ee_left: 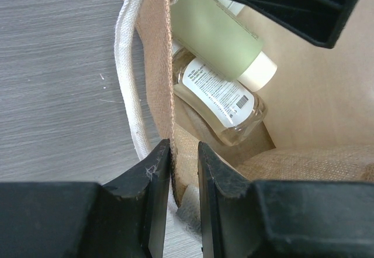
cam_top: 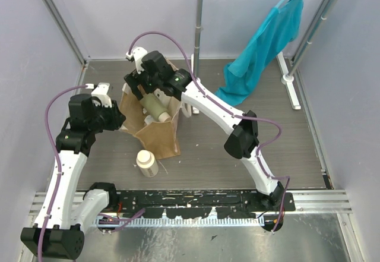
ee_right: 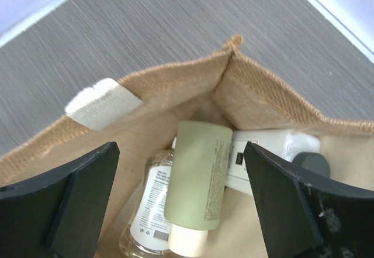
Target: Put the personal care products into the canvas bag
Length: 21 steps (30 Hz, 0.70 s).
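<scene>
The tan canvas bag (cam_top: 159, 138) stands upright mid-table. My left gripper (cam_top: 116, 119) (ee_left: 184, 150) is shut on the bag's rim (ee_left: 158, 65), beside its whitish strap (ee_left: 125, 71). My right gripper (cam_top: 142, 91) (ee_right: 181, 147) hangs open over the bag's mouth, holding nothing. Inside lie three bottles. The olive-green bottle (cam_top: 155, 106) (ee_left: 216, 33) (ee_right: 198, 176) rests on top of the amber clear bottle (ee_left: 219, 100) (ee_right: 149, 205). The white rectangular bottle (ee_right: 263, 152) with a dark cap lies beside them. The cream round bottle (cam_top: 147, 163) stands on the table in front of the bag.
A teal garment (cam_top: 267, 42) hangs from a metal rack (cam_top: 198, 18) at the back right. The rack's foot (cam_top: 291, 78) lies on the table there. Pale walls close in both sides.
</scene>
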Each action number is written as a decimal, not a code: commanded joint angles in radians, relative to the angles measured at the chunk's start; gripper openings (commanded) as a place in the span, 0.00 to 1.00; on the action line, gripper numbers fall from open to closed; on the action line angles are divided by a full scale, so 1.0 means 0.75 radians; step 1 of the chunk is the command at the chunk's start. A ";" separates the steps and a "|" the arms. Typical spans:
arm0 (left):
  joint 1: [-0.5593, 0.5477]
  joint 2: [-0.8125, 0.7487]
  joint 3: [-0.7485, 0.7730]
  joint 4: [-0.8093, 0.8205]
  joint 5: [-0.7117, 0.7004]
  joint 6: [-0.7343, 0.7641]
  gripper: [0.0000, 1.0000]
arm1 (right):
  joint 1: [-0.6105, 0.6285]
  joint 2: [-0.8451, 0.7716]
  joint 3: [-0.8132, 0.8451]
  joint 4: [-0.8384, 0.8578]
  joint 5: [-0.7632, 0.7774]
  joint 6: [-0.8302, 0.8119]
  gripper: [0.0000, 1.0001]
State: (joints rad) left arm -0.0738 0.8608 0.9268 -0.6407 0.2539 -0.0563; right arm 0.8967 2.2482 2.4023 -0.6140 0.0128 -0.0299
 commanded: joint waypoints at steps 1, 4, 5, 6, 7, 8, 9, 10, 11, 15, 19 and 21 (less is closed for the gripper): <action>0.002 -0.004 -0.015 0.018 0.014 0.005 0.31 | -0.001 -0.139 -0.041 0.009 0.065 -0.045 0.94; 0.000 -0.006 -0.013 0.017 0.005 0.008 0.31 | -0.002 -0.163 -0.071 -0.008 0.087 -0.066 0.94; 0.001 -0.005 -0.012 0.016 0.002 0.008 0.31 | -0.001 -0.170 -0.079 -0.018 0.098 -0.074 0.94; 0.001 -0.006 -0.011 0.019 -0.001 0.008 0.31 | -0.001 -0.174 -0.087 -0.030 0.110 -0.082 0.94; 0.001 -0.005 -0.010 0.023 -0.004 0.006 0.31 | -0.001 -0.185 -0.096 -0.041 0.118 -0.089 0.94; 0.002 -0.005 -0.007 0.024 -0.007 0.004 0.32 | -0.001 -0.192 -0.104 -0.050 0.122 -0.091 0.94; 0.001 -0.002 -0.003 0.025 -0.008 0.003 0.32 | -0.001 -0.204 -0.115 -0.058 0.118 -0.091 0.94; 0.001 0.000 0.003 0.026 -0.008 0.003 0.32 | -0.002 -0.219 -0.125 -0.068 0.106 -0.095 0.94; 0.001 0.001 0.009 0.024 -0.012 0.003 0.32 | -0.002 -0.234 -0.132 -0.079 0.089 -0.097 0.94; 0.002 0.011 0.028 0.023 -0.045 0.002 0.32 | 0.016 -0.320 -0.147 -0.146 0.082 -0.126 0.94; 0.000 0.021 0.046 0.028 -0.076 -0.026 0.30 | 0.050 -0.433 -0.189 -0.247 0.181 -0.178 0.94; 0.001 0.032 0.057 0.047 -0.098 -0.061 0.27 | 0.054 -0.494 -0.251 -0.279 0.225 -0.173 0.94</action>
State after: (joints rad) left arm -0.0738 0.8730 0.9295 -0.6411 0.2176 -0.0662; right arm 0.9157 2.0254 2.2547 -0.7734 0.1062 -0.1276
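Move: The next product, the cream bottle, stands on the table about 20 cm back from the open right gripper, nearly in line left to right and some 20 cm lower. Inside the bag, about 16 cm below that gripper, lie the green bottle some 3 cm to its right and 1 cm back, and the white bottle 6 cm right and 4 cm ahead. From the left gripper, the cream bottle is about 9 cm back, 8 cm right and 16 cm down. Draw the empty right gripper off to the right across the bag's mouth, about 6 cm in all. Let it dip some 2.5 cm first, then lift it clear while pulling back, ending about 3 cm higher than it began; roll its left side down about 10 degrees and leave the fingers wide open. Keep the left gripper in place, still pinching the bag's rim. ##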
